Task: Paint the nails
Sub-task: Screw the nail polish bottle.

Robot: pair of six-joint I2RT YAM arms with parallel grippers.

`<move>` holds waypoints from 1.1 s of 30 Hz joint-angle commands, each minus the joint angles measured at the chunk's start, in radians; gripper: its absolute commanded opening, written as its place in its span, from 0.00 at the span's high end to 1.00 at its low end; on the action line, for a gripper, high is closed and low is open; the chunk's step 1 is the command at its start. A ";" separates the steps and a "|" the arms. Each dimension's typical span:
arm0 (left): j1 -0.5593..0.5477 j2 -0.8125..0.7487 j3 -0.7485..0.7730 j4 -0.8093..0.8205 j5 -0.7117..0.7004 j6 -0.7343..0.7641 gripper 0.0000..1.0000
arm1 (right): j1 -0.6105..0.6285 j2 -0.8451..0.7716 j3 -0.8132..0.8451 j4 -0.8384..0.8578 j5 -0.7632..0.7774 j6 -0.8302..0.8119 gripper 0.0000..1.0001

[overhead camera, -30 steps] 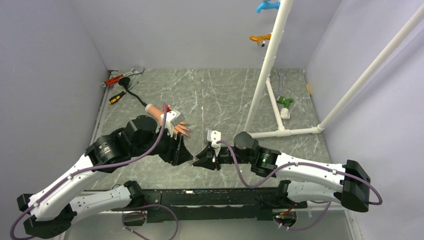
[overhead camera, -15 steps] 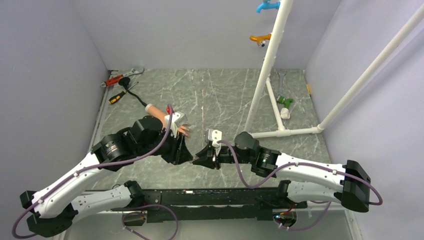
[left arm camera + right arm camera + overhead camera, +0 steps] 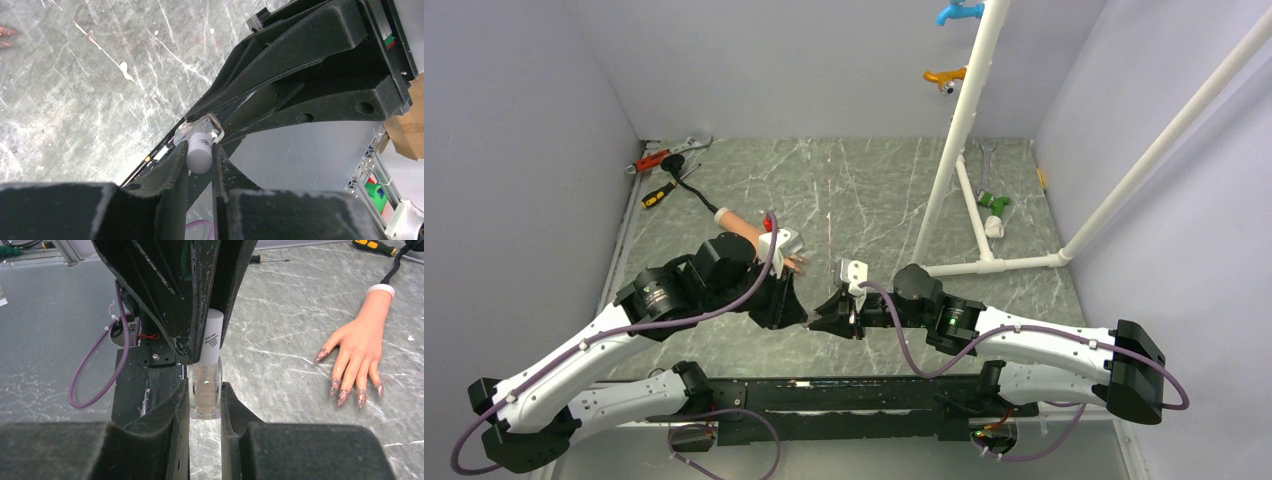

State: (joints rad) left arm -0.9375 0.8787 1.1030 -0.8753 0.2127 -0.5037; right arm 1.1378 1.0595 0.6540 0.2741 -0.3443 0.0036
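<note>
The flesh-coloured mannequin hand (image 3: 362,347) lies palm down on the marble table, its reddish-pink nails (image 3: 342,396) pointing towards me. In the top view only its forearm (image 3: 742,222) and fingertips (image 3: 796,263) show past the left wrist. My right gripper (image 3: 205,385) is shut on the small clear bottle (image 3: 205,392), holding it upright. My left gripper (image 3: 199,145) is shut on the bottle's white cap (image 3: 199,154), which sits on the bottle. The two grippers meet tip to tip (image 3: 809,315) just near of the hand.
A wrench (image 3: 674,150) and a yellow-handled screwdriver (image 3: 656,196) with a black cable lie at the back left. A white pipe frame (image 3: 954,150) stands at the right, with a green and white fitting (image 3: 994,205) and a spanner beside it.
My left arm has shifted a little forward and right, and its wrist now covers more of the mannequin hand. Both grippers stay joined at the bottle.
</note>
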 commanded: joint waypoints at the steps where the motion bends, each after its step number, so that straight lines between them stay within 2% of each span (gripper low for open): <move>1: -0.004 -0.019 -0.008 0.062 0.065 0.046 0.89 | 0.000 -0.009 0.006 0.082 -0.002 -0.005 1.00; 3: -0.004 -0.023 -0.018 0.069 0.069 0.079 0.95 | 0.000 -0.005 0.008 0.086 -0.009 -0.005 1.00; 7: -0.005 -0.027 -0.044 0.090 0.119 0.163 1.00 | 0.000 -0.002 0.011 0.088 -0.029 -0.005 1.00; 17: -0.006 -0.056 -0.075 0.103 0.282 0.397 1.00 | -0.001 0.008 0.021 0.092 -0.165 0.022 1.00; 25: -0.006 -0.109 -0.101 0.132 0.349 0.458 0.96 | -0.003 0.017 0.029 0.102 -0.304 0.024 1.00; 27: -0.006 -0.114 -0.103 0.134 0.350 0.459 0.93 | -0.002 0.027 0.039 0.091 -0.322 0.021 1.00; 28: -0.006 -0.116 -0.103 0.134 0.351 0.459 0.87 | -0.003 0.032 0.042 0.088 -0.327 0.022 1.00; 30: -0.006 -0.124 -0.095 0.133 0.345 0.458 0.67 | -0.003 0.035 0.045 0.081 -0.328 0.019 1.00; 33: -0.006 -0.152 -0.085 0.139 0.315 0.441 0.43 | -0.002 0.032 0.046 0.072 -0.317 0.015 1.00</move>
State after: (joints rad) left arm -0.9386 0.7628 1.0008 -0.8066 0.5201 -0.0647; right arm 1.1332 1.0924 0.6556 0.2977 -0.6289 0.0269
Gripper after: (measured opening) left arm 0.456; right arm 0.217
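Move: Start with the nail polish bottle standing upright in the right fingers, its middle about 3 cm below the left hand point and otherwise level with it; the left fingers already grip its white cap. From the right hand point the cap is about 3 cm straight above. The mannequin hand lies on the table some 25 cm ahead, 12 cm left and 22 cm below the left hand. Twist the left gripper clockwise nearly 30 degrees with the cap pinched, its fingertips tipping up some 15 degrees, while the right hand keeps the bottle gripped and turns about 15 degrees counter-clockwise. Draw both hands back together about 4.5 cm, dipping slightly midway, then open the left fingers off the cap at the end. ##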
